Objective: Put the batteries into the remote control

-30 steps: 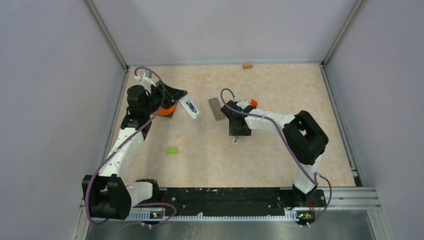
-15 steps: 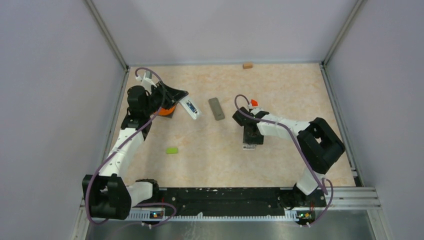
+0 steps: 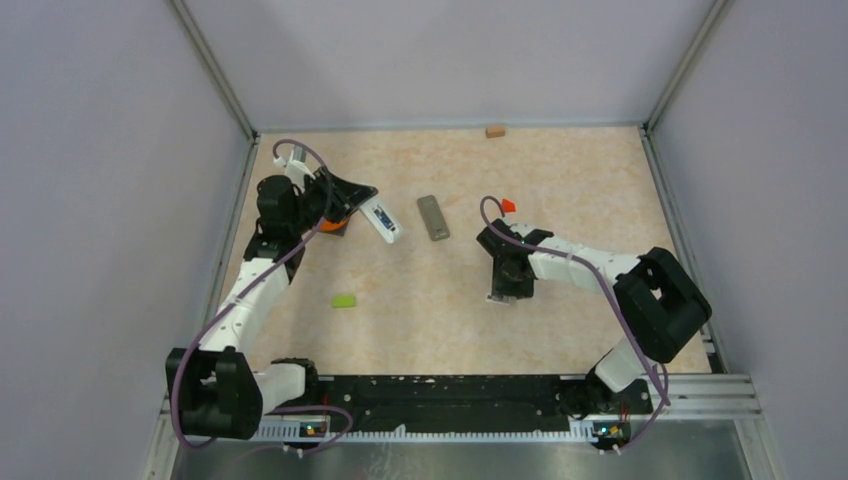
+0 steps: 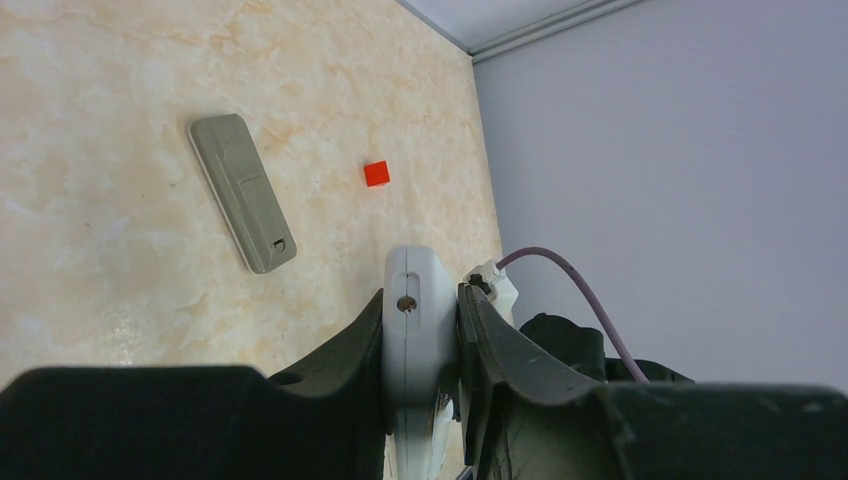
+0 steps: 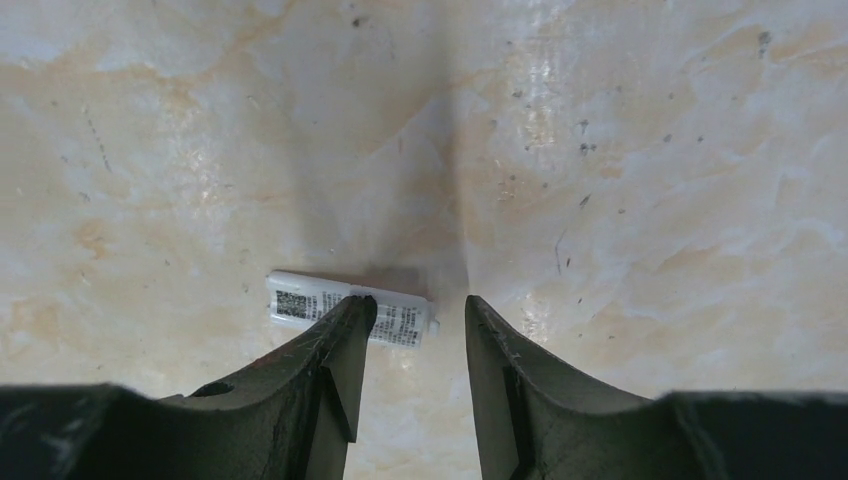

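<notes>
My left gripper (image 3: 355, 200) is shut on the white remote control (image 3: 381, 220) and holds it above the table at the left. In the left wrist view the remote (image 4: 420, 340) stands edge-on between both jaws. Its open back faces up, with something blue inside. The grey battery cover (image 3: 432, 217) lies flat at mid-table. My right gripper (image 5: 415, 305) hangs open, fingers pointing down, just above a white battery (image 5: 300, 302) lying crosswise on the table. The left finger (image 5: 340, 340) covers the battery's middle, and its nub end lies in the gap.
A small red block (image 3: 508, 205) sits just beyond the right arm. A green piece (image 3: 344, 301) lies near the left arm, a tan block (image 3: 494, 130) by the back wall. An orange object (image 3: 338, 218) on a dark base sits under the left gripper.
The right arm has swung right and nearer, away from the grey cover, and now hangs over the white battery with its jaws a little narrower. The left arm has stayed put.
</notes>
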Available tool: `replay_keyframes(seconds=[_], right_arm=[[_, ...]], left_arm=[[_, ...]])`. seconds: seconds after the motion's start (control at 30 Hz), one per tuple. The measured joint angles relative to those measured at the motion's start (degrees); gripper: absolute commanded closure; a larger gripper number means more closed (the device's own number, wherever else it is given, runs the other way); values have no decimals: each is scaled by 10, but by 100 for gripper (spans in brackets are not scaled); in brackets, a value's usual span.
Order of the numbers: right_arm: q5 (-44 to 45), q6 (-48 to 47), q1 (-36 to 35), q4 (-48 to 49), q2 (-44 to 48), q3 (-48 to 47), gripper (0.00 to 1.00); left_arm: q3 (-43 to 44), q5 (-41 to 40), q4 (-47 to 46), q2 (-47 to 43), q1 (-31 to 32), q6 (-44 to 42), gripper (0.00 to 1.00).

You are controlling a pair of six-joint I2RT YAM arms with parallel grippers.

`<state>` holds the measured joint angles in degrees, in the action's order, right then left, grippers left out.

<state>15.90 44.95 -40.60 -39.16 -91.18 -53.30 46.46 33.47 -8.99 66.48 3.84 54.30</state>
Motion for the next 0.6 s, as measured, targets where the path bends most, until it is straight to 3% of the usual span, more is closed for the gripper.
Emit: replay_keyframes(seconds=[0.23,0.4,0.6], right_arm=[[-33,-31,0,7,10,4,56],[-40,-58,0,7,42,3,41],[-63,-210,0,17,54,-23,37]], left_arm=[[-5,1,0,-5,0,2,100],[-6,1,0,-11,0,2,100],[-6,0,7,-15,0,-9,100]])
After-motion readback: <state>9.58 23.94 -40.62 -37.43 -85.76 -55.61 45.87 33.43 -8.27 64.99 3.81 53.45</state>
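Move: The white battery cover lies flat on the table about 2 cm to the right hand's left, level with it fore and aft and roughly 1 cm below, with the left finger over its middle. The grey remote lies some 21 cm ahead and 16 cm left of this hand, the red wedge about 25 cm ahead and 3 cm to its right. From the left hand the cover lies roughly 36 cm to the right, 12 cm back and 25 cm below. The right hand, its left fingertip still on the battery cover, first creeps less than 1 cm to the left and slightly back along the table, dragging the cover with it. It then comes free and rises about 4 cm, drifting on left and a little forward so that it stands more nearly above the cover, while the wrist turns some 20 degrees counter-clockwise and the fingers open wider. ##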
